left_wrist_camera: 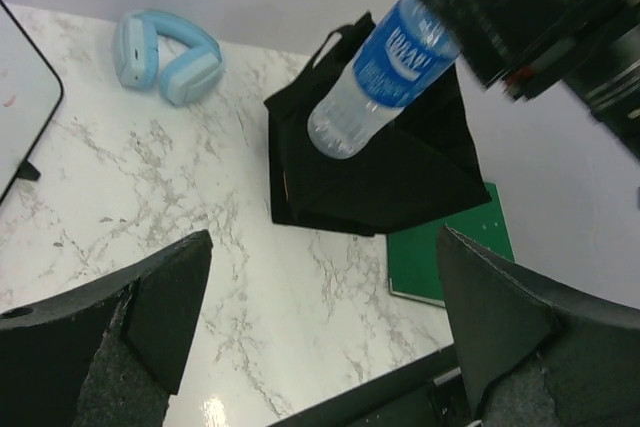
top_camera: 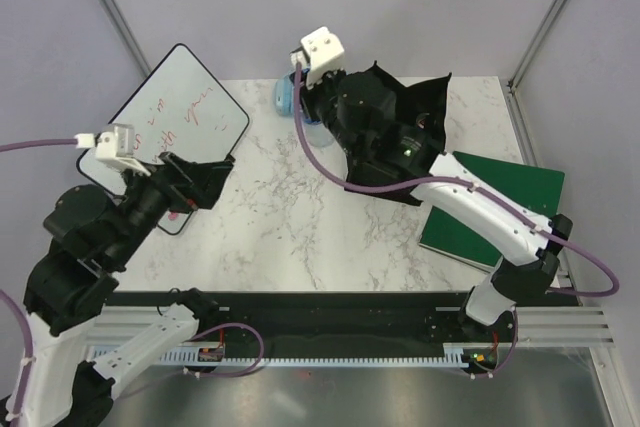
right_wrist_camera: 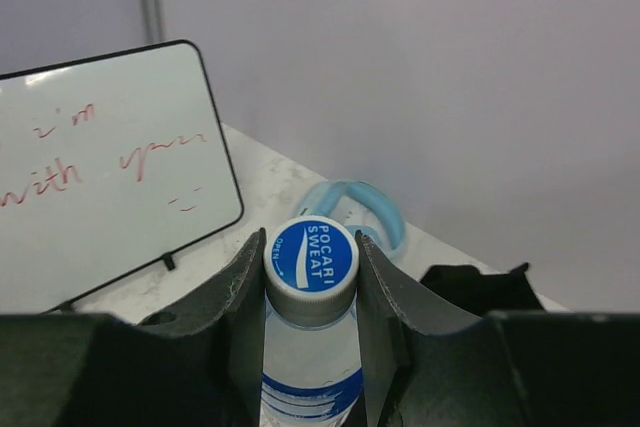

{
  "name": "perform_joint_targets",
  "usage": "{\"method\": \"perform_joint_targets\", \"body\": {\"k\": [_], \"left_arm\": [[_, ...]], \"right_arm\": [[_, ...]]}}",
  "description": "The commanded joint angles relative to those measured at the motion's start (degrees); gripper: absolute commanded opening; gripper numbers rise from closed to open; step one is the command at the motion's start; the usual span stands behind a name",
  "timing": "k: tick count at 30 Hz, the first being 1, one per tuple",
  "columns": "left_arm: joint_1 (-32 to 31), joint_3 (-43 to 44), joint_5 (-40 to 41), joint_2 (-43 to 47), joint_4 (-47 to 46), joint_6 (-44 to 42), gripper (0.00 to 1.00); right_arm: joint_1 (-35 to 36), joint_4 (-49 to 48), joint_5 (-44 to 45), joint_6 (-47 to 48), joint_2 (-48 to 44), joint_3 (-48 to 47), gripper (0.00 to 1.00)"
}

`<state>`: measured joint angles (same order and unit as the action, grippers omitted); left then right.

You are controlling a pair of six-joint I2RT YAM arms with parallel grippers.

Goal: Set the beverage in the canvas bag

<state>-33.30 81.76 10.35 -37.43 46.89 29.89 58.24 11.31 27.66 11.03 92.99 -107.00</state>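
Note:
The beverage is a clear bottle (left_wrist_camera: 385, 67) with a blue label and a blue "Pocari Sweat" cap (right_wrist_camera: 311, 254). My right gripper (right_wrist_camera: 311, 247) is shut on the bottle's neck just under the cap. It holds the bottle tilted in the air, beside the upper left edge of the black canvas bag (left_wrist_camera: 400, 177). In the top view the bottle (top_camera: 312, 134) hangs below the gripper, left of the bag (top_camera: 420, 97), which the right arm partly hides. My left gripper (left_wrist_camera: 325, 237) is open and empty over the marble table, near the whiteboard (top_camera: 175, 117).
Light blue headphones (left_wrist_camera: 165, 57) lie at the table's back, left of the bag. A flat green book (top_camera: 495, 212) lies right of the bag under the right arm. The whiteboard stands at the left. Grey walls close the back and sides.

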Motion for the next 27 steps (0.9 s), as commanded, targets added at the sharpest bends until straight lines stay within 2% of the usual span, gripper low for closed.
{"method": "perform_joint_targets", "body": {"k": [1,7,16,19,23,27], "left_arm": [[-0.1,-4.4,-6.99,-4.74,-5.39,2.02,1.0],[-0.1,-5.47,-11.65,-14.06,-14.09,1.05,0.99],[-0.1,-4.94,-12.9,-33.13,-28.34,1.93,0.97],[-0.1,-3.54,-13.51,-39.9,-31.59,2.54,0.97],[-0.36,-0.21,-17.55,-46.49,-36.16,2.46,0.98],[-1.42,3.75,-18.7,-51.51,-36.7,3.33,0.99]], "right_arm": [[-4.7,3.01,7.05,2.59,-5.1,-8.05,0.0],[-13.05,9.07,7.59,3.3,-3.7,-13.67,0.0],[-26.06,10.05,-0.94,-1.09,-4.84,-6.65,0.0],[-27.91,8.91,-0.68,-2.14,-5.8,-2.09,0.0],[-29.14,4.08,-2.6,-3.56,-10.09,9.4,0.0],[-30.11,-0.93,-2.61,-4.26,-12.39,17.51,0.0]]}}
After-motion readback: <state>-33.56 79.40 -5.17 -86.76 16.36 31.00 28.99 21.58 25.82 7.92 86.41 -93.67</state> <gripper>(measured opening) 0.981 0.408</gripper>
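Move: The right hand already holds the bottle by its cap, with the canvas bag's middle about 20 cm to its right, 9 cm ahead and 33 cm below. The headphones lie some 29 cm straight ahead on the table; the green folder is 42 cm right and 5 cm back. From the open left hand, the bag is roughly 25 cm ahead, 31 cm right and 31 cm lower. Right hand swings the held bottle 22 cm right, then lowers it over the bag; open left nears, forward-right and down. ##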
